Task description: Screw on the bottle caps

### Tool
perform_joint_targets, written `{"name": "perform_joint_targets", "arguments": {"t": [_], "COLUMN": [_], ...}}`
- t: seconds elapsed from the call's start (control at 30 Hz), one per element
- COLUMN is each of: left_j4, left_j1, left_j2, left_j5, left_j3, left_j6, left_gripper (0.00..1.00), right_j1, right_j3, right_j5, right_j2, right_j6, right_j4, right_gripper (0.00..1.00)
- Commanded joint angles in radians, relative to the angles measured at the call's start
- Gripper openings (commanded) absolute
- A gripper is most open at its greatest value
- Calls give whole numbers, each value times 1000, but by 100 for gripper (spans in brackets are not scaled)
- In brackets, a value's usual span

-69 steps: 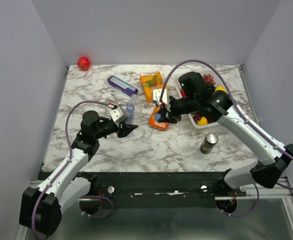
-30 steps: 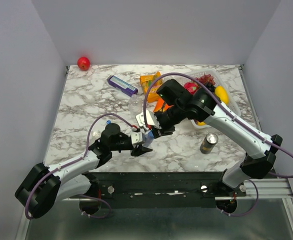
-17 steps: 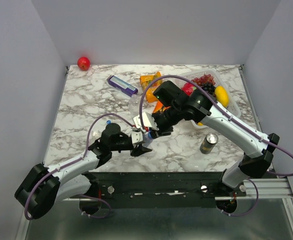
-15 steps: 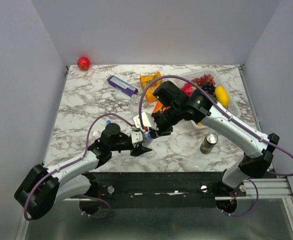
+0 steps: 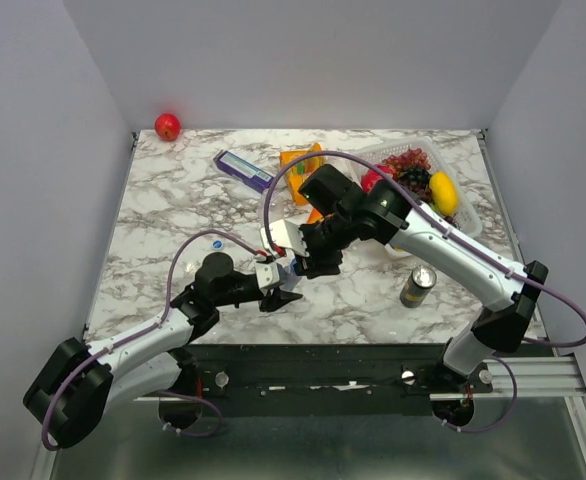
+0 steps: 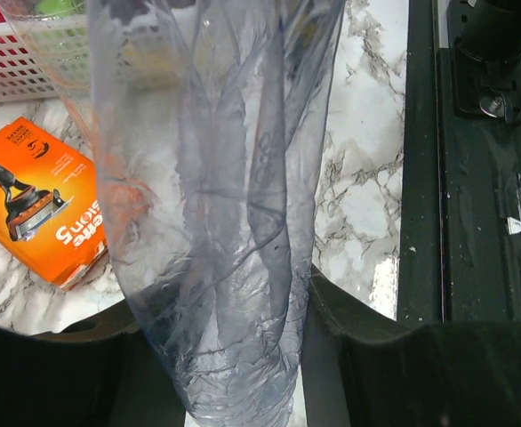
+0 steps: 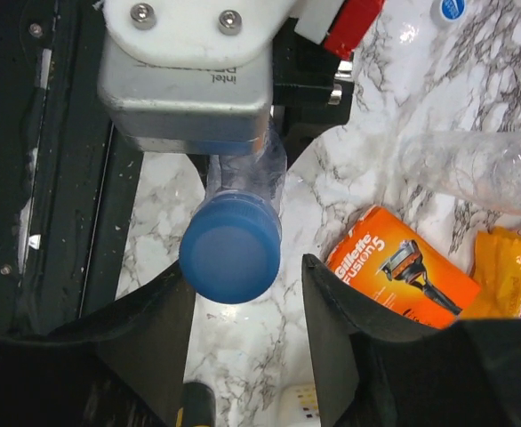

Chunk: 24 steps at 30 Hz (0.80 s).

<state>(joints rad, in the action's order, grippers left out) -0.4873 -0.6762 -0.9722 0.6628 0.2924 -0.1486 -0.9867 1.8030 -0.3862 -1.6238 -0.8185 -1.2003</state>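
My left gripper (image 5: 279,286) (image 6: 234,307) is shut on a crinkled clear bottle (image 6: 216,205), held tilted well above the table near its front edge. A blue cap (image 7: 230,250) (image 5: 294,266) sits on that bottle's neck. My right gripper (image 5: 307,263) (image 7: 247,267) is open around the cap; its left finger is close to the cap and a gap shows on the right. A second clear bottle (image 7: 474,173) lies on the table behind. A loose blue cap (image 5: 216,243) (image 7: 450,9) lies to the left.
An orange razor box (image 7: 403,267) (image 6: 43,213) lies just behind the grippers, next to yellow packets (image 7: 514,267). A dark can (image 5: 418,285) stands at the right front. A fruit basket (image 5: 383,152), a purple box (image 5: 243,170) and a red ball (image 5: 167,126) lie farther back.
The left arm carried the bottle from mid-left to the front middle, and the right arm came down over its neck. In the last half second both shifted slightly left.
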Motion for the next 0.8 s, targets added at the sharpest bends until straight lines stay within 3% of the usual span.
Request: {"name": "perform_joint_targets", "arguments": {"t": [0.0, 0.17, 0.27, 0.33, 0.37, 0.6, 0.77], "left_j4": [4, 15, 36, 38, 39, 59, 73], "left_j1": [0, 0, 6, 7, 7, 12, 20], "left_j2": [10, 3, -8, -13, -17, -43, -37], "left_j5": [-6, 4, 23, 31, 35, 50, 54], "left_j3": [13, 16, 25, 30, 31, 62, 68], "left_j6": [0, -5, 3, 18, 32, 38, 52], "left_gripper": [0, 0, 0, 0, 0, 0, 0], "right_j1": [2, 6, 34, 34, 34, 22, 6], "right_j3": [50, 44, 58, 44, 41, 194, 200], "right_j5": [70, 122, 35, -3, -16, -151, -154], "right_j2": [16, 45, 97, 134, 134, -5, -44], "right_j6": [39, 81, 65, 61, 68, -28, -116], "right_j4": [-25, -51, -36, 49, 74, -17, -99], "right_gripper": [63, 71, 76, 96, 100, 100, 100]}}
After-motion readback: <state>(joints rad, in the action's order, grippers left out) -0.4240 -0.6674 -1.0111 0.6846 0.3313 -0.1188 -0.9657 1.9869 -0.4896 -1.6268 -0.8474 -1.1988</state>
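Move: The blue cap on the bottle lies just off the right fingertips, about 2 cm left of the right hand and level with it in height and reach. The orange razor pack lies on the table some 17 cm ahead of that hand, 5 cm right and 20 cm below; the empty clear bottle is about 22 cm ahead and 9 cm left, equally low. From the left hand, holding the bottle, the cap is about 10 cm up, 1 cm ahead and 2 cm right. Easing about 2 cm to the right and slightly forward off the cap as its already loosened fingers spread wide, the right hand then rises away from the bottle by nearly 8 cm, swinging back left some 4 cm and dipping slightly at the end; its fingers tip up roughly 10 degrees. The left hand keeps its grip on the upright bottle, sinking barely 1 cm. ##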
